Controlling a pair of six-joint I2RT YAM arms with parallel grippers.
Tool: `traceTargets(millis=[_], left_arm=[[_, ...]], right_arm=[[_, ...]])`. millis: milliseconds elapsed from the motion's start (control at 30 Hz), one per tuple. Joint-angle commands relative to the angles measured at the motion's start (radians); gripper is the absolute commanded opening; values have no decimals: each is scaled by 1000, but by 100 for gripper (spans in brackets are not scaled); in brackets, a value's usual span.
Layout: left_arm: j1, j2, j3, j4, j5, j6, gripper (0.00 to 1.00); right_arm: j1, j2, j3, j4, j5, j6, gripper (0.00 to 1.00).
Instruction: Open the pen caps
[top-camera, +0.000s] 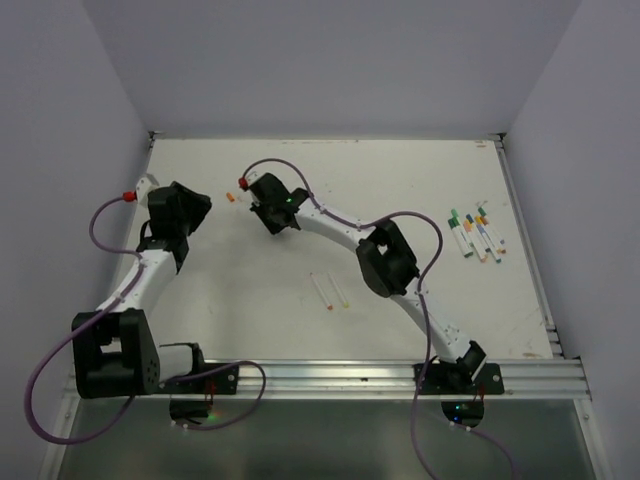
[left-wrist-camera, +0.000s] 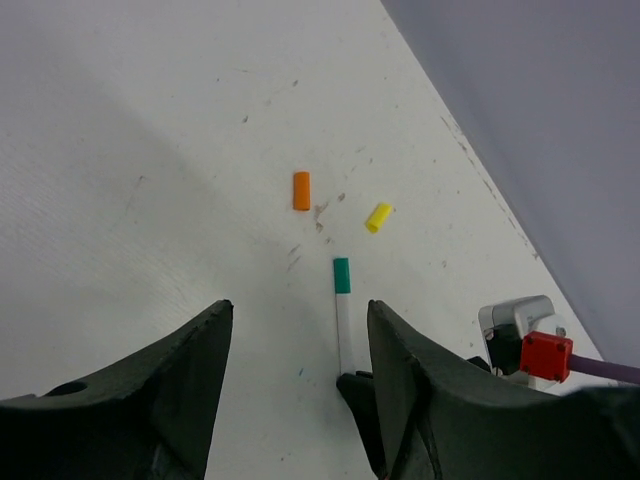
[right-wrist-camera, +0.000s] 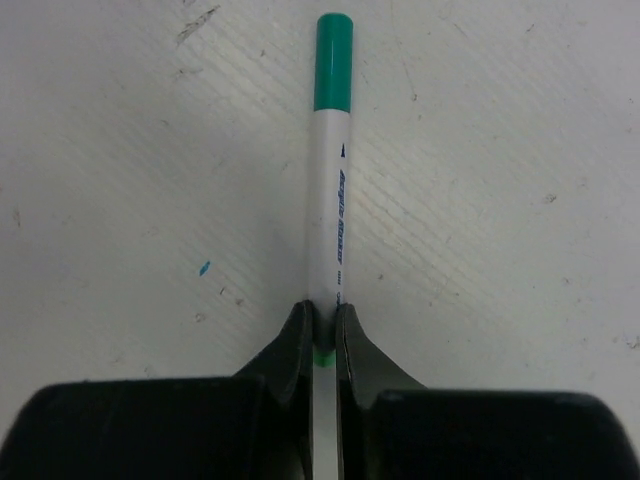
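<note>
A white pen (right-wrist-camera: 330, 200) with a green pen cap (right-wrist-camera: 333, 60) on its far end lies on the table, and my right gripper (right-wrist-camera: 322, 320) is shut on its barrel near the other end. In the left wrist view the same pen (left-wrist-camera: 344, 335) and its green cap (left-wrist-camera: 342, 275) lie ahead, between the fingers of my left gripper (left-wrist-camera: 298, 330), which stands open and apart from the pen. Loose orange (left-wrist-camera: 301, 190) and yellow (left-wrist-camera: 377, 216) pen caps lie just beyond. From above, both grippers (top-camera: 185, 210) (top-camera: 272, 212) sit at the table's far left.
Several capped pens (top-camera: 475, 235) lie in a group at the right side. Two uncapped white pens (top-camera: 331, 291) lie mid-table. The left wall (top-camera: 70, 150) is close behind my left gripper. Purple cables (top-camera: 270, 163) loop off both arms.
</note>
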Motion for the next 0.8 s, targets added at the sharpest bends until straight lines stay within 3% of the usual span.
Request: traceTargets(millis=[0,67,133,200,300,467,767], left_arm=[[28,15,-9,113,137,25,60],[34,70,-3,172,244,55,59],[35,166,34,253,441,72,55],[32,227,36,392,620,50,55],[16,297,-18,614,754,-39,55],[-47,383,-1,724,858,-69,55],[-153,426,7,772,871,-79,55]], right_arm=[[-3,-115,-200,46,63,-22,0],[-4,-234,-428,159,9,-10,0],[-4,-386,-585,259,-43,16,0],[-6,-507,-667,293,-84,47,0],[-7,-638,-802,348,-137,77,0],[-21,-750,-934,371,-207,120,0],[-24,-790,-947,399,-210,144,0]])
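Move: The green-capped pen lies at the right fingers, which already grip its tail; the cap sits about 7 cm ahead and 6 cm left of them, level. The left gripper, waiting open, is roughly 17 cm left, 4 cm back and 12 cm above. From the left hand that cap is some 11 cm ahead, 12 cm right and 12 cm below; the loose orange cap lies about 3 cm farther out than the green cap and 7 cm left of it, the yellow one 6 cm farther out. Keeping its pinch on the pen's tail, the right hand draws it back some 10 cm and to the right at a constant low height, then lifts it about 9 cm, rolling its left side up a little. The left hand sweeps about 19 cm to its right to meet the green cap, bulging forward and dipping 3 cm on the way before easing back and up, while it swings about 50 degrees clockwise and its fingers stay open around the cap. ##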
